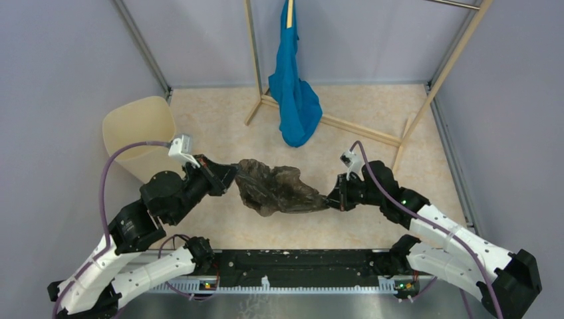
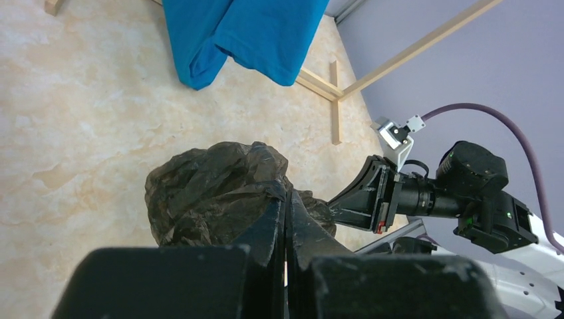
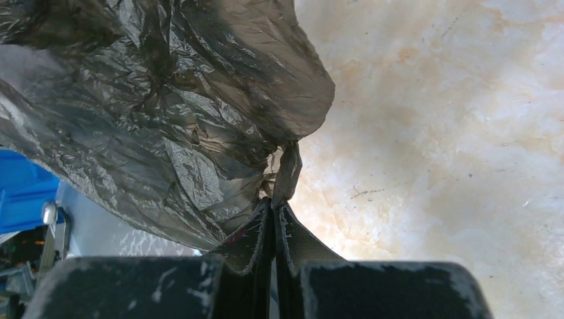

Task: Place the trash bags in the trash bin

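The dark grey-brown trash bag [image 1: 276, 188] hangs crumpled between my two grippers above the floor. My left gripper [image 1: 233, 178] is shut on the bag's left edge; in the left wrist view the film [image 2: 213, 193] is pinched at the gripper's tips [image 2: 286, 193]. My right gripper [image 1: 330, 199] is shut on the bag's right end; in the right wrist view the gripper's tips [image 3: 274, 203] pinch a thin strip of the bag [image 3: 153, 106]. The cream-beige trash bin [image 1: 138, 133] stands at the far left, behind my left arm, with its opening tilted toward the camera.
A wooden rack [image 1: 346, 125] stands at the back with a bright blue cloth [image 1: 292, 93] hanging from it, also in the left wrist view [image 2: 246, 33]. Grey walls close in left, right and back. The floor is beige marbled.
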Robot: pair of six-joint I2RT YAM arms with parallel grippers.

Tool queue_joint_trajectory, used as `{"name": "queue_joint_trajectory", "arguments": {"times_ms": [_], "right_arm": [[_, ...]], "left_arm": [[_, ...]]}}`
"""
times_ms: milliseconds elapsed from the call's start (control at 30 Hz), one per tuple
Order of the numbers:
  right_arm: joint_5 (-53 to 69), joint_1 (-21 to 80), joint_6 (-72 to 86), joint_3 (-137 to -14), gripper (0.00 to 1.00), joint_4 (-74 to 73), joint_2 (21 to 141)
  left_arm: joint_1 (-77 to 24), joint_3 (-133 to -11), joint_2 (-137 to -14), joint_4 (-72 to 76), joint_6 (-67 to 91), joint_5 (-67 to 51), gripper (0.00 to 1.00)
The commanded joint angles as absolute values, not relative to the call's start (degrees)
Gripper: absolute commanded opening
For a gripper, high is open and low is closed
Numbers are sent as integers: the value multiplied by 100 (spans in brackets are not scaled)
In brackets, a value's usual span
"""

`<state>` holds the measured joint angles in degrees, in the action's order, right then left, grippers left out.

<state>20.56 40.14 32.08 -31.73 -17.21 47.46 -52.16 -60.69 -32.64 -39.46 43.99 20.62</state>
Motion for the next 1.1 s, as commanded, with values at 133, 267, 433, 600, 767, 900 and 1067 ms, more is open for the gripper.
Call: {"name": "queue_joint_trajectory", "arguments": {"times_ms": [133,267,433,600,767,900,1067], "right_arm": [[1622,4033,3136,-3278,0,-1509,4622],[1236,4034,3072,-3299,0,-1602,4519],[605,4030,2824,-3380,1,-2021,4490],[1074,4056,3049,-3211,30,-2032,4658],[-149,4817,2917,-3638,69,-2815,4634],[-662,5137,2851,-4082,76,-3076,4859],[-765,6210,2488,-4702,80,-2596,5402]], "left_arm": [[-5212,-5691,-3207,-3520,4441,1942,0],[-5212,-5418,-3270,-3364,4621,1860,0],[-5212,-5225,-3377,-3097,4681,1666,0],[-5212,-5050,-3360,-2828,4736,1590,0],[-5212,-5152,-3540,-2602,4595,1415,0],[-5212,-5126,-3518,-2576,4476,1338,0],[-5212,-4999,-3250,-2402,4595,1399,0]]}}
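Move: The trash bag hangs stretched between both closed grippers; its middle is level ahead with the left hand, about 8 cm to the right and 11 cm below. From the left hand, the trash bin's middle stands some 22 cm left, 15 cm ahead and 20 cm below, and the blue cloth's lower end about 23 cm ahead, 14 cm right and 22 cm below. From the right hand, the bag's middle is roughly 14 cm left, 9 cm above and about 1 cm ahead. Keep the left fingers shut on the trash bag, lower them about 4 cm, and carry them about 4 cm right, away from the bin. Ease the right gripper forward and right, let go of its corner by opening wide, draw it back and slightly down, then bring it up and a little left beside the bag while rolling its left side down some 15 degrees. ##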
